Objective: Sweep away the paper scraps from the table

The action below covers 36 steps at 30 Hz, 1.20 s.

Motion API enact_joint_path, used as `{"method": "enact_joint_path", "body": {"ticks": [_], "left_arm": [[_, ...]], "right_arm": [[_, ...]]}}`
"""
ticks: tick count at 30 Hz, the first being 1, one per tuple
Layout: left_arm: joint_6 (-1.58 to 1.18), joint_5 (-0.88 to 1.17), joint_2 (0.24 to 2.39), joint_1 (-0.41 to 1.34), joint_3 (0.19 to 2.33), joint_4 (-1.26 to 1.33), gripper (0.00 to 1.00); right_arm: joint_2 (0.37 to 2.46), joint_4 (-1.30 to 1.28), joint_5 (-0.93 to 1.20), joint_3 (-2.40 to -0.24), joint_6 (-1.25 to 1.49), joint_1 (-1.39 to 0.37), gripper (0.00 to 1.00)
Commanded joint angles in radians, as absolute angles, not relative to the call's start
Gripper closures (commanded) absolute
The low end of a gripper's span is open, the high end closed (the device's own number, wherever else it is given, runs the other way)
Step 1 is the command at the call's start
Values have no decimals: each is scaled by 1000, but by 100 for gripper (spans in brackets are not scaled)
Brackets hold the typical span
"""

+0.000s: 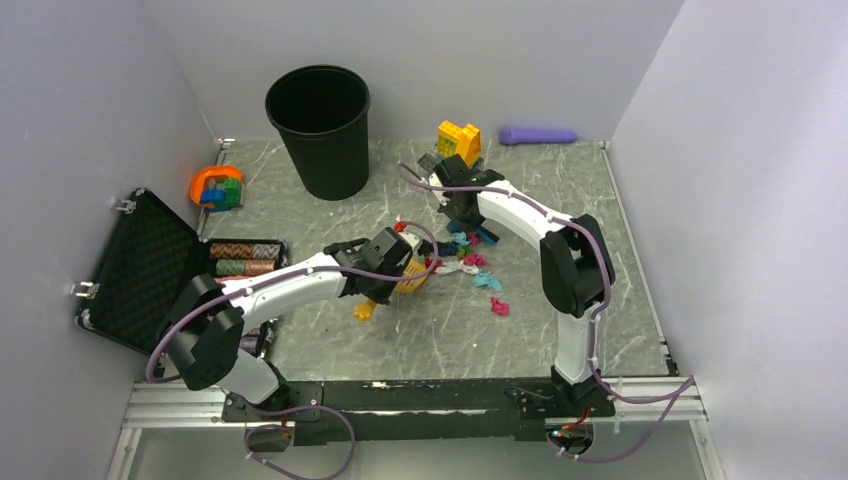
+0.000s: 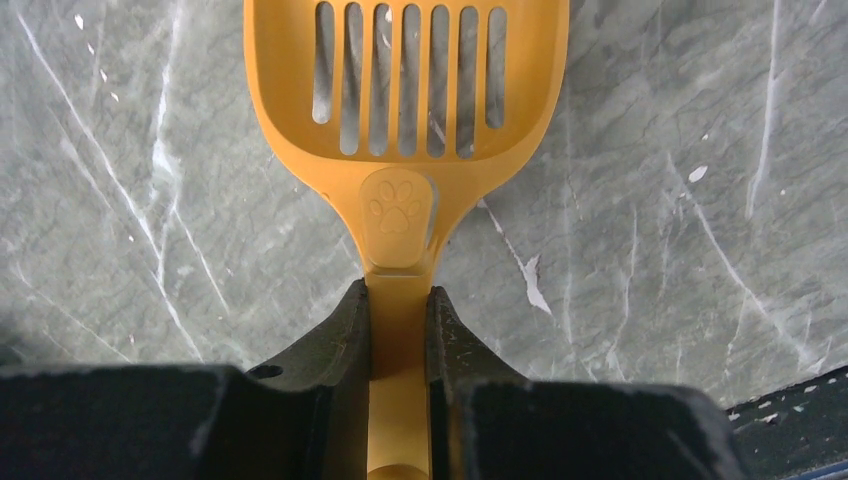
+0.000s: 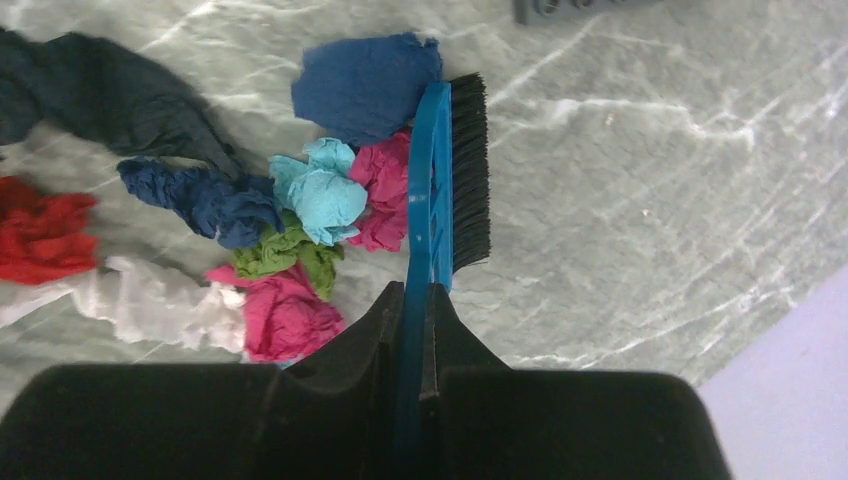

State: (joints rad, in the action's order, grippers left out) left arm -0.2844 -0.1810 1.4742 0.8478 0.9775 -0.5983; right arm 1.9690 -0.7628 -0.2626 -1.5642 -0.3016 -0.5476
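Note:
The paper scraps (image 1: 470, 262) lie in a loose heap mid-table, with a few teal and magenta ones (image 1: 495, 300) strayed toward the front. My left gripper (image 2: 398, 290) is shut on the handle of the orange slotted scoop (image 2: 405, 120), whose empty head rests over bare table (image 2: 650, 200). My right gripper (image 3: 413, 290) is shut on the handle of a blue brush (image 3: 455, 170) with black bristles. Navy (image 3: 365, 85), teal (image 3: 320, 190), magenta (image 3: 285, 315), green (image 3: 285, 255), white (image 3: 150, 300) and red (image 3: 40, 230) scraps lie left of the brush, the nearest touching its blue back.
A black bin (image 1: 320, 130) stands at the back. The open black case (image 1: 140, 265) sits at the left edge. A yellow brick build (image 1: 458, 140) and a purple cylinder (image 1: 538, 135) lie at the back right. An orange piece with bricks (image 1: 217, 187) lies at the left.

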Motion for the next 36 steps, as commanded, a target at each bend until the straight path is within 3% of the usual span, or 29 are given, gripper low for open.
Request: {"method": "enact_joint_path", "body": {"ticks": [1, 21, 36], "left_arm": [[-226, -187, 1511, 854, 1028, -569, 100], [-106, -63, 1640, 854, 1144, -480, 100], [-101, -36, 1485, 857, 943, -227, 100]], "right_arm": [[1941, -823, -59, -1563, -304, -575, 100], [1830, -806, 274, -1524, -250, -609, 100], [1665, -851, 41, -1522, -170, -604, 100]]}}
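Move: The right hand holds the brush just beyond the pile; the scoop's pan lies about 14 cm to its left, 7 cm back. From it, the near pink scrap is 3 cm left, 1 ahead, the blue one 6 left, 3 ahead. From the left hand, holding the scoop, the dark scrap lies some 10 cm right and 10 ahead; the red one 9 right, 7 ahead; the white one 13 right, 6 ahead. Everything lies roughly 5 cm below the hands. The right hand's brush pushes the scraps leftward and back towards the scoop, about 7 cm each way, its left side rolling up some 20 degrees; it then keeps drawing back, eases slightly right and rises 5 cm or so. Meanwhile the left hand slides the scoop right and a little forward to meet them, turning clockwise, easing back slightly at the end. Both grips hold. ##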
